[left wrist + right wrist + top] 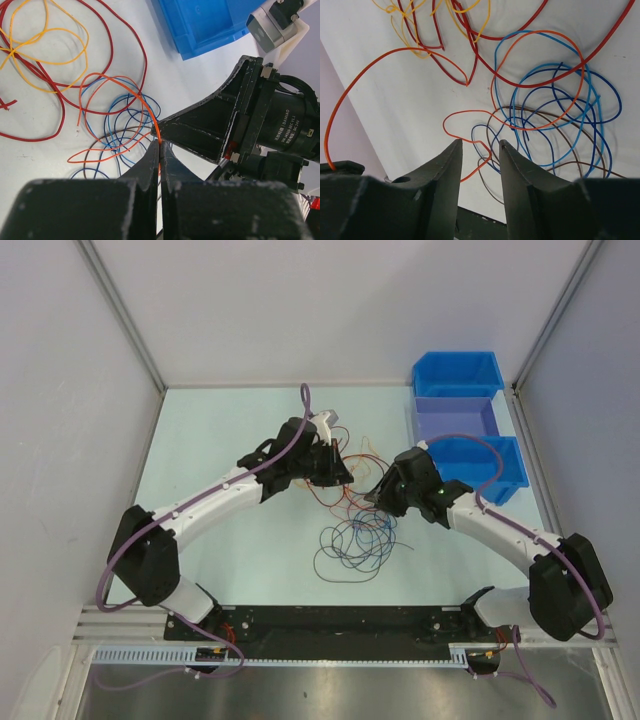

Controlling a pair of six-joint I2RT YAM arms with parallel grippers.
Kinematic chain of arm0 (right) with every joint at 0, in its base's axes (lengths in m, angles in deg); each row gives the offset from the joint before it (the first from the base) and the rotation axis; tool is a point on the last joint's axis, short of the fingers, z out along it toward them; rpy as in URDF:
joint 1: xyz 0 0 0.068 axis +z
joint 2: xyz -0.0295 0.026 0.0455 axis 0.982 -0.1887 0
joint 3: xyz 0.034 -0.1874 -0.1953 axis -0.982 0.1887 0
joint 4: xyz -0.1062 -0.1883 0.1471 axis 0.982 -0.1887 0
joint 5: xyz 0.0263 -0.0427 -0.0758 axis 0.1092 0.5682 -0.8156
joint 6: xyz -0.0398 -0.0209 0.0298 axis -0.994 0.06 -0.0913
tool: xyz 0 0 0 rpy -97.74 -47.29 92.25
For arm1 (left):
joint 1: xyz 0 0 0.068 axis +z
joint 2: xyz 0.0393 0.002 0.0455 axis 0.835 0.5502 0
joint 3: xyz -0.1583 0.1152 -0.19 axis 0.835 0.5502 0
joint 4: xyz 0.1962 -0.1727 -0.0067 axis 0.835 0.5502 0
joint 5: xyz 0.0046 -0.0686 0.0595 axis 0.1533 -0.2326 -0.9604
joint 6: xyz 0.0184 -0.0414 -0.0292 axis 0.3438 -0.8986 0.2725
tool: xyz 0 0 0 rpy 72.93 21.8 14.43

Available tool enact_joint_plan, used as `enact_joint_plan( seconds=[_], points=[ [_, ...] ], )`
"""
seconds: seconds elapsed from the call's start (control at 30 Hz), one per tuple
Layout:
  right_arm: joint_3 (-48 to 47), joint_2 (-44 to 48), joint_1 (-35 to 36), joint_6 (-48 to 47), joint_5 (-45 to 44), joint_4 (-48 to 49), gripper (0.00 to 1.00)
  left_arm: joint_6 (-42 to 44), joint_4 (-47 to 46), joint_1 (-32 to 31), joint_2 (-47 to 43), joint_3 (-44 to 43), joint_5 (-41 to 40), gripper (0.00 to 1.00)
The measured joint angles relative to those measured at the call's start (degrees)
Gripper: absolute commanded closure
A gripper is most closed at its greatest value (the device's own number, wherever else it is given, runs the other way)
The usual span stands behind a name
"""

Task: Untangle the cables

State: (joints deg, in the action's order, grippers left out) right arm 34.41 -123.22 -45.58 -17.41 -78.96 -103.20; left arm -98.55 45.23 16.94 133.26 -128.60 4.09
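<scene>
The cables (356,538) lie in a loose tangle of blue, brown, orange and dark red loops at mid-table. My left gripper (336,472) hovers above the tangle's far side. In the left wrist view it (160,146) is shut on an orange cable (134,91) that arcs up from the pile. My right gripper (376,496) is just right of it, low over the tangle. Its jaws (481,144) stand open, a thin orange cable (489,154) running between them untouched. Blue cables (592,100) and a dark red cable (560,77) curl beyond the fingertips.
Three blue bins (470,430) sit in a row at the back right, close behind the right arm. Yellow-orange and dark red loops (60,30) spread toward the back of the table. Grey walls enclose the left, right and far sides.
</scene>
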Motion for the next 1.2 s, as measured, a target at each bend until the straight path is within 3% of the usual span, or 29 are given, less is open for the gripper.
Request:
enact_joint_plan(
  seconds=[0.23,0.4,0.43,0.53,0.57,0.6,0.8,1.2],
  points=[
    [0.00,-0.15,0.17,0.35,1.20,0.68,0.72,-0.02,-0.17,0.00,0.00,0.02,-0.28,1.00],
    [0.00,-0.46,0.61,0.68,1.99,0.92,1.00,-0.02,-0.83,0.02,0.00,0.07,-0.42,1.00],
    [0.02,-0.48,0.61,0.70,2.10,0.98,1.00,-0.02,-0.90,0.02,0.00,0.09,-0.42,1.00],
    [0.02,-0.46,0.42,0.83,2.75,1.38,1.00,0.02,-0.79,0.02,-0.02,0.09,-0.39,0.43],
    [0.02,-0.42,0.15,0.76,3.10,1.46,1.00,0.50,-0.74,0.00,-0.02,0.09,-0.42,0.12],
    [0.02,-0.22,-0.31,0.72,3.43,1.62,1.00,0.26,-0.26,0.00,-0.11,0.09,-0.50,0.01],
    [-1.49,5.42,-5.33,-2.58,4.37,-0.13,1.00,2.89,6.97,0.00,-4.52,0.09,-5.66,0.00],
    [-22.67,8.96,-7.85,-15.67,2.12,-7.52,1.00,8.66,18.45,0.07,-18.97,2.32,-15.74,0.00]
  ],
)
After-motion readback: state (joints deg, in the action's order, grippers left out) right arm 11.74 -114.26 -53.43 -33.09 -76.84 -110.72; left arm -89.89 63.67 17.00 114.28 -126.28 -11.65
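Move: The left hand still pinches the orange cable up in the air. The stretch the right hand wants hangs about 2 cm back, 5 cm right and 6 cm below the left hand. That stretch lies practically between the half-open right fingertips, about 1 cm to their left. From the right hand the blue cable tangle is about 5 cm back, 4 cm left and 6 cm lower; the red and yellow cables are about 9 cm ahead, 7 cm left and equally low. Easing about 1 cm left, the right hand shuts its fingers on the hanging orange cable. The left then opens wide, lets go and draws off left, slightly up and back. Meanwhile the right swings up about 20 cm, also a little forward and right, tipping its fingers upward some 25 degrees and keeping its pinch. ##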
